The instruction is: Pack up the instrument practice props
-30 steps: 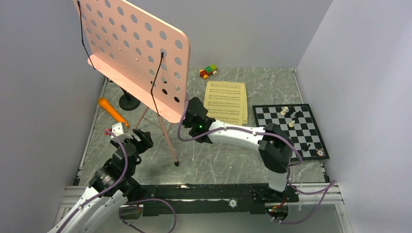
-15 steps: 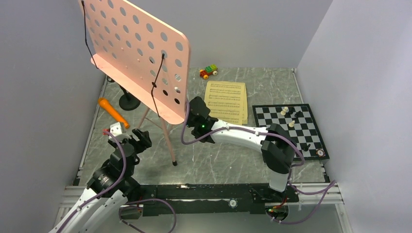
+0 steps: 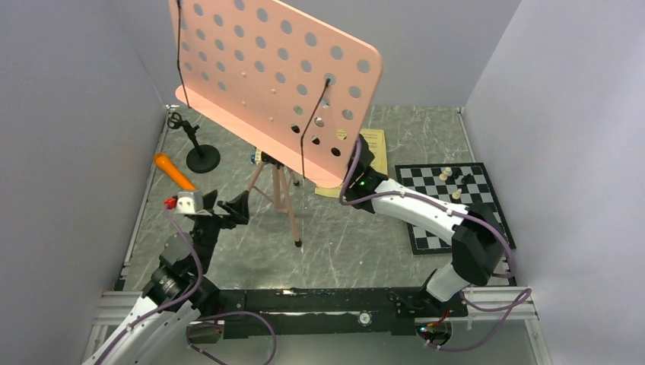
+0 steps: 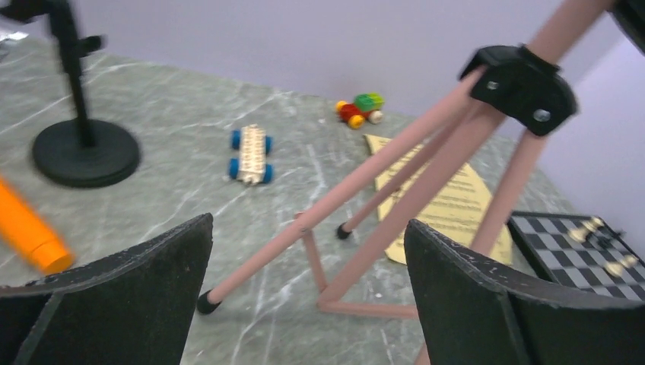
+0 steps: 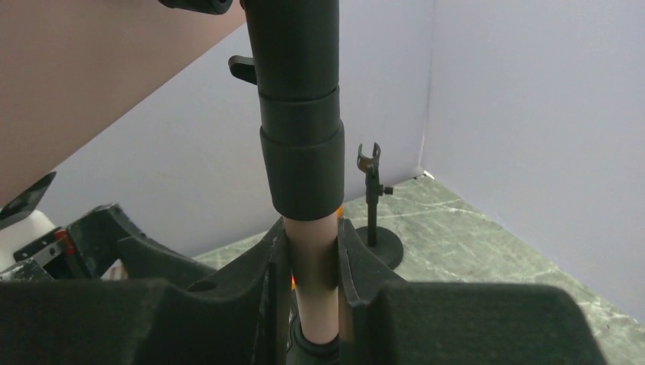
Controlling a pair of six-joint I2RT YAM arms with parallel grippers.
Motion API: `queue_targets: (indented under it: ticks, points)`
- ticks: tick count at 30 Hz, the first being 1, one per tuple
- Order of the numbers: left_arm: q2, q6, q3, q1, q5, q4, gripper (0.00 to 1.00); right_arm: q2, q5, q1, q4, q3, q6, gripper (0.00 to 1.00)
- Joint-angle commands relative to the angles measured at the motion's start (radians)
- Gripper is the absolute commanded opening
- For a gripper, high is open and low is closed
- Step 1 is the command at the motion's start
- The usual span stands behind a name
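Observation:
The tall pink music stand (image 3: 274, 80) stands mid-table on its tripod legs (image 3: 280, 190). My right gripper (image 5: 312, 258) is shut on its pink pole (image 5: 313, 251), just below the black collar, reaching in under the perforated plate. My left gripper (image 4: 308, 228) is open and empty. It hovers well above the table, left of the tripod legs (image 4: 395, 190), which show between its fingers. The orange microphone (image 3: 173, 170) lies at the left. Behind it stands the black mic stand (image 3: 202, 157). The yellow sheet-music pages (image 4: 449, 205) lie beyond the tripod, mostly hidden by the plate in the top view.
A chessboard (image 3: 456, 199) with pieces lies at the right. A cream block car with blue wheels (image 4: 250, 154) sits behind the tripod, and a red and green one (image 4: 360, 109) is near the back wall. Walls close in on three sides.
The right gripper closed on the stand's pole and carried the whole stand to the right. The left gripper opened wider and turned toward the tripod.

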Motion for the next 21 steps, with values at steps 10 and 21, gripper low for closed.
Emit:
queue_targets:
  ticks: [10, 21]
  points:
    - [0.430, 0.218, -0.013, -0.002, 0.467, 0.715, 0.99, -0.114, -0.162, -0.067, -0.275, 0.010, 0.083, 0.00]
    - [0.653, 0.209, 0.061, -0.002, 0.553, 0.878, 0.99, -0.118, -0.190, -0.076, -0.308, 0.026, 0.100, 0.00]
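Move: The music stand's tripod hub lies about 12 cm ahead of the open left hand, 13 cm to its right and slightly higher. On the table some 22 cm below that hand, the wheeled toy stands about 28 cm ahead and 2 cm right, and the mic stand's base 26 cm ahead and 16 cm left. The right hand already grips the stand's pole, the hub roughly 8 cm beneath it and a little left. Open left hand swings about 12 cm right towards the tripod hub, turning clockwise; right keeps gripping the pole. ##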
